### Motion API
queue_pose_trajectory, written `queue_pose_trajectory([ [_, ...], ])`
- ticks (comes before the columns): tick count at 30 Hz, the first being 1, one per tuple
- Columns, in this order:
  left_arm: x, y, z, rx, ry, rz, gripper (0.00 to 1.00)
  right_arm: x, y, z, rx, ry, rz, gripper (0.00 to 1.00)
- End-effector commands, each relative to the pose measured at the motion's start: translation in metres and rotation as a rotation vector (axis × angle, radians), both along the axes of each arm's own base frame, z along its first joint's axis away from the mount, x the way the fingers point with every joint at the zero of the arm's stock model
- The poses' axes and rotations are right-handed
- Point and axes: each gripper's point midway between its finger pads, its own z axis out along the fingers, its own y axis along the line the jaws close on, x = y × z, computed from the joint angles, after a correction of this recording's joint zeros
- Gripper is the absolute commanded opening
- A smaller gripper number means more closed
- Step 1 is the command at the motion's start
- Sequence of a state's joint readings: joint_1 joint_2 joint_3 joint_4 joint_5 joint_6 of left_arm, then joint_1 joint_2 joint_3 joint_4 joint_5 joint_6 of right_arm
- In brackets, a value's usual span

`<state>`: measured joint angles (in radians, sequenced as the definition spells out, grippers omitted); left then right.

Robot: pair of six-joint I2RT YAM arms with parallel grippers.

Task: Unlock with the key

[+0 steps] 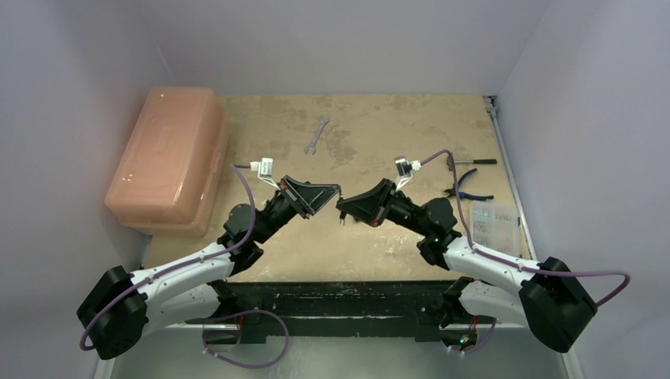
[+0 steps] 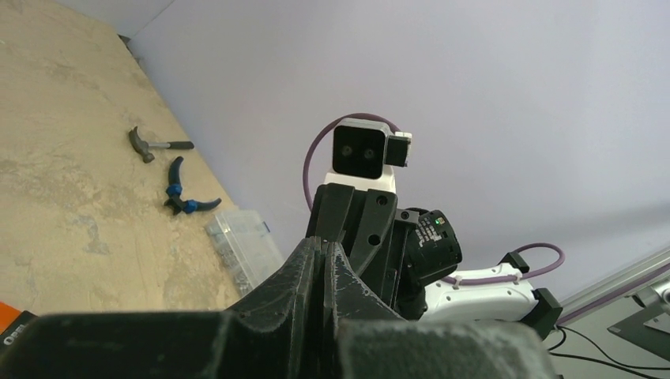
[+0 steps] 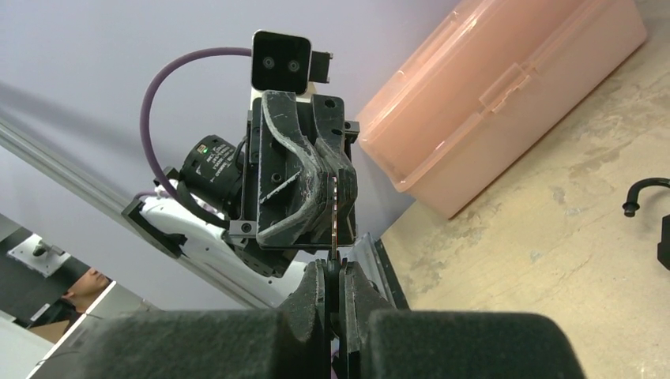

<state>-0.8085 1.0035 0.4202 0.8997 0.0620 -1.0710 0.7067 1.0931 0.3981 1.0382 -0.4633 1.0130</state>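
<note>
Both arms meet tip to tip in mid-air over the middle of the table. The key (image 3: pixel 337 212) shows edge-on in the right wrist view as a thin metal blade. It runs from the closed fingers of my left gripper (image 1: pixel 335 190) down into the closed jaws of my right gripper (image 3: pixel 335 270). Both grippers are shut on it. In the left wrist view my left gripper (image 2: pixel 324 251) has its jaws pressed together, and the key is hidden there. A dark hooked piece (image 3: pixel 641 192) shows at the right edge of the right wrist view; I cannot tell what it is.
A pink plastic toolbox (image 1: pixel 166 158) fills the table's left side. A wrench (image 1: pixel 316 135) lies at the back centre. A small hammer (image 1: pixel 472 162), blue-handled pliers (image 1: pixel 468 187) and a clear parts box (image 1: pixel 494 226) sit along the right edge.
</note>
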Motion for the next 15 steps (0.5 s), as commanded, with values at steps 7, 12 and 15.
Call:
queue_pose_trajectory([
  [7,-0.014,0.017,0.007,0.055,-0.11,0.036,0.4,-0.011,-0.002,0.024,-0.048,-0.126,0.021,0.0],
  [12,-0.027,0.016,0.012,0.097,-0.166,-0.013,0.42,-0.015,0.0,0.029,-0.112,-0.168,0.047,0.0],
  [15,-0.032,0.006,0.013,0.121,-0.195,-0.069,0.42,-0.018,0.003,0.032,-0.131,-0.175,0.075,0.0],
])
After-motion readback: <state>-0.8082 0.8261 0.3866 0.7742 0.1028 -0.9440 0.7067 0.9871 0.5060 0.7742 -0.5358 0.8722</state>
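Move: The key is pinched by both hands at once: its upper end is between the left fingertips, its middle about 1 cm back of and 1 cm below that hand point. From the right hand point, the key's middle is about 1 cm ahead and 1 cm up. The padlock lies below, some 7 cm ahead of the right hand, 4 cm to its right and 27 cm down. The wrench is roughly 24 cm ahead of the left hand, 6 cm to its left and 28 cm below. The key's upper end comes free as the left fingers spread from nearly shut to under half open. The left hand then draws back and to its left, roughly 3 cm in all, away from the key. The right hand keeps its pinch, dips slightly, then rises to about 2 cm above its start, drifting 1 cm back; both hands tip up some 8 degrees. ##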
